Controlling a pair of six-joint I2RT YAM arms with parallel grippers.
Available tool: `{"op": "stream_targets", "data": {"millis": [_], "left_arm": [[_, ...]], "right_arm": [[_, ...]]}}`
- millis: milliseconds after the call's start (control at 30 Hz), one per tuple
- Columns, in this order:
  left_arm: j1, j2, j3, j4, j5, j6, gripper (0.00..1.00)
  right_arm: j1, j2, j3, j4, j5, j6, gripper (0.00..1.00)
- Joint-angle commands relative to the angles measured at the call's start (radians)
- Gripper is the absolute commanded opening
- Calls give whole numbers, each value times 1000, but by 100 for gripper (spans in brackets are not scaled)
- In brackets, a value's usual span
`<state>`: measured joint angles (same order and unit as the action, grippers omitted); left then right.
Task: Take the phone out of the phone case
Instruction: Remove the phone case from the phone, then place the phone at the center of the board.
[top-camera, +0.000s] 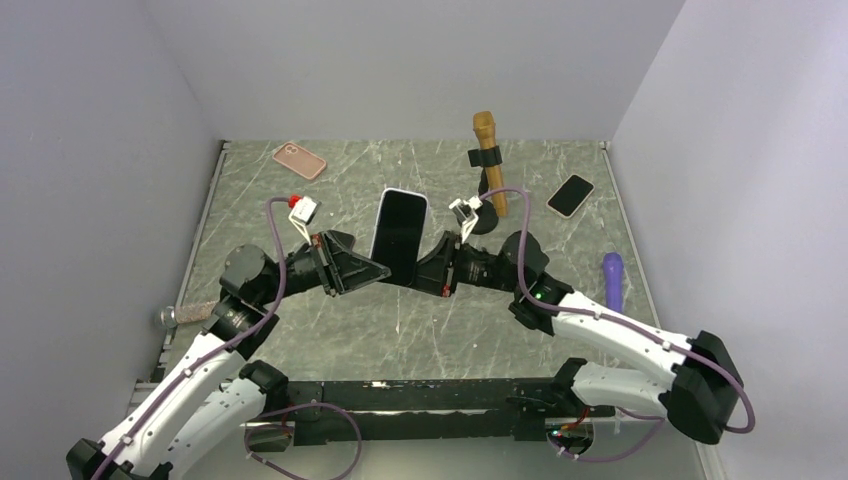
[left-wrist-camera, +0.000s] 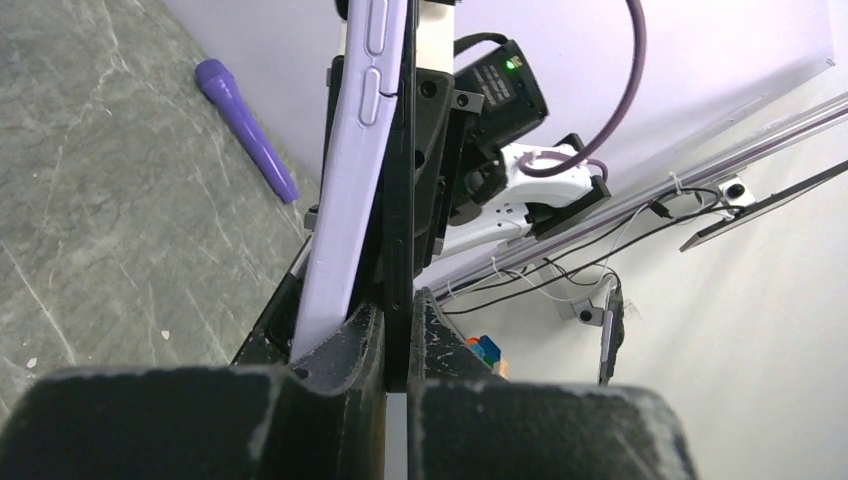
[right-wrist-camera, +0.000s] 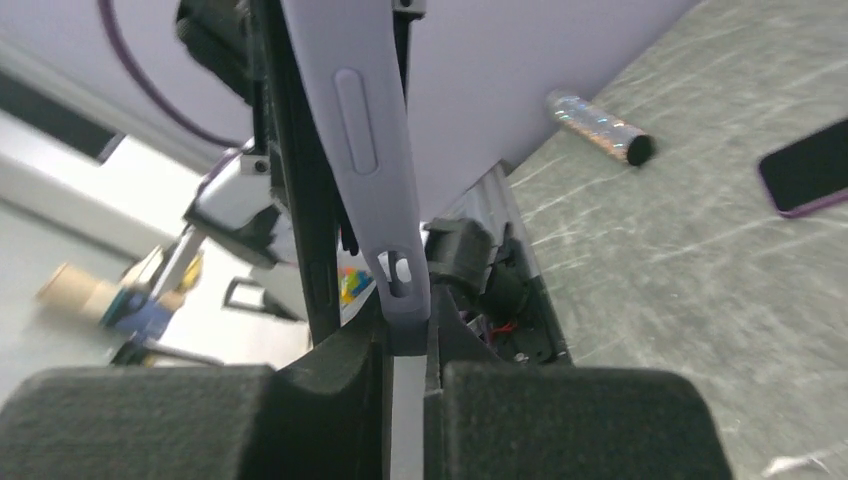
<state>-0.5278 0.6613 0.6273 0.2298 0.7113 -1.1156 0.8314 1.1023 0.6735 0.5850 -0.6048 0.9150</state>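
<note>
A phone (top-camera: 399, 232) with a black screen is held above the table middle, beside a lavender phone case (top-camera: 382, 205). My left gripper (top-camera: 378, 271) grips its lower left edge and my right gripper (top-camera: 424, 275) the case's lower right. In the left wrist view the left gripper (left-wrist-camera: 398, 322) is shut on the thin black phone (left-wrist-camera: 399, 200), with the phone case (left-wrist-camera: 350, 180) peeled away to the left of the fingers. From the right wrist, the right gripper (right-wrist-camera: 405, 335) is shut on the phone case (right-wrist-camera: 372, 170) rim, and the black phone (right-wrist-camera: 300, 200) stands beside it.
A pink case (top-camera: 299, 160) lies at the back left, a tan handle (top-camera: 489, 160) in a black stand at the back. Another phone (top-camera: 570, 195) is at the back right, a purple cylinder (top-camera: 613, 280) at the right edge, a glittery cylinder (top-camera: 185, 314) at the left.
</note>
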Motion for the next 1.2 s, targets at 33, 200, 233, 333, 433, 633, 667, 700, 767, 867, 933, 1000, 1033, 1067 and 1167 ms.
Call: {"op": "stream_targets", "data": {"millis": [33,200,233,333,433,633,667,700,767,867,933,1000,1033,1067,1167], "left_arm": [[-7,33,-33,81,121,-16,0],[-7,21,-56,-38,122,64,0],[-7,13,-37,-124,103,126,0],[-7,-6,9,-361,39,272,0],[-6,-19,10,-471,-56,364,0],[34,163,117,-748,-335,621,0],[62,203,120,-741,-323,642,0],[108,245,122,-725,-292,654,0],[203,332,103,-656,-190,666,0],[303,463,117,-617,-80,690,0],[336,548,143,-618,-53,722,0],[353,621,164,-618,-22,743,0],[359,651,172,-619,1,748,0],[364,677,176,-616,16,754,0],[387,744,189,-618,14,772,0]], "right_arm": [[0,-108,113,-331,534,-146,0],[-67,-84,253,-566,735,-281,0],[-76,-79,285,-626,777,-310,0],[-82,-84,339,-712,846,-390,0],[-83,-132,345,-720,798,-437,0],[-74,-239,327,-712,631,-444,0],[-72,-252,326,-712,613,-443,0],[-69,-266,326,-714,589,-444,0],[-68,-292,328,-724,570,-444,0],[-66,-323,331,-748,567,-446,0],[-64,-339,331,-758,559,-447,0],[-64,-349,330,-757,546,-449,0],[-64,-354,330,-757,540,-450,0],[-64,-356,328,-756,536,-452,0],[-65,-364,320,-745,526,-455,0]]}}
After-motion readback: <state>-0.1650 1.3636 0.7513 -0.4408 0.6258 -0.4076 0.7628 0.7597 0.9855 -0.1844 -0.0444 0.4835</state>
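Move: The half-peeled phone, held low on its left edge by the left hand, has its middle about 5 cm ahead, 3 cm right and 4 cm above it; the right hand grips the case's near right corner, the phone about 5 cm ahead, 3 cm left and 4 cm above. The dark phone lies some 20 cm ahead, 12 cm left and 33 cm below the left hand. Right hand pulls the case forward, then back, right and up; left, still pinching the phone, lowers it 26 cm. ##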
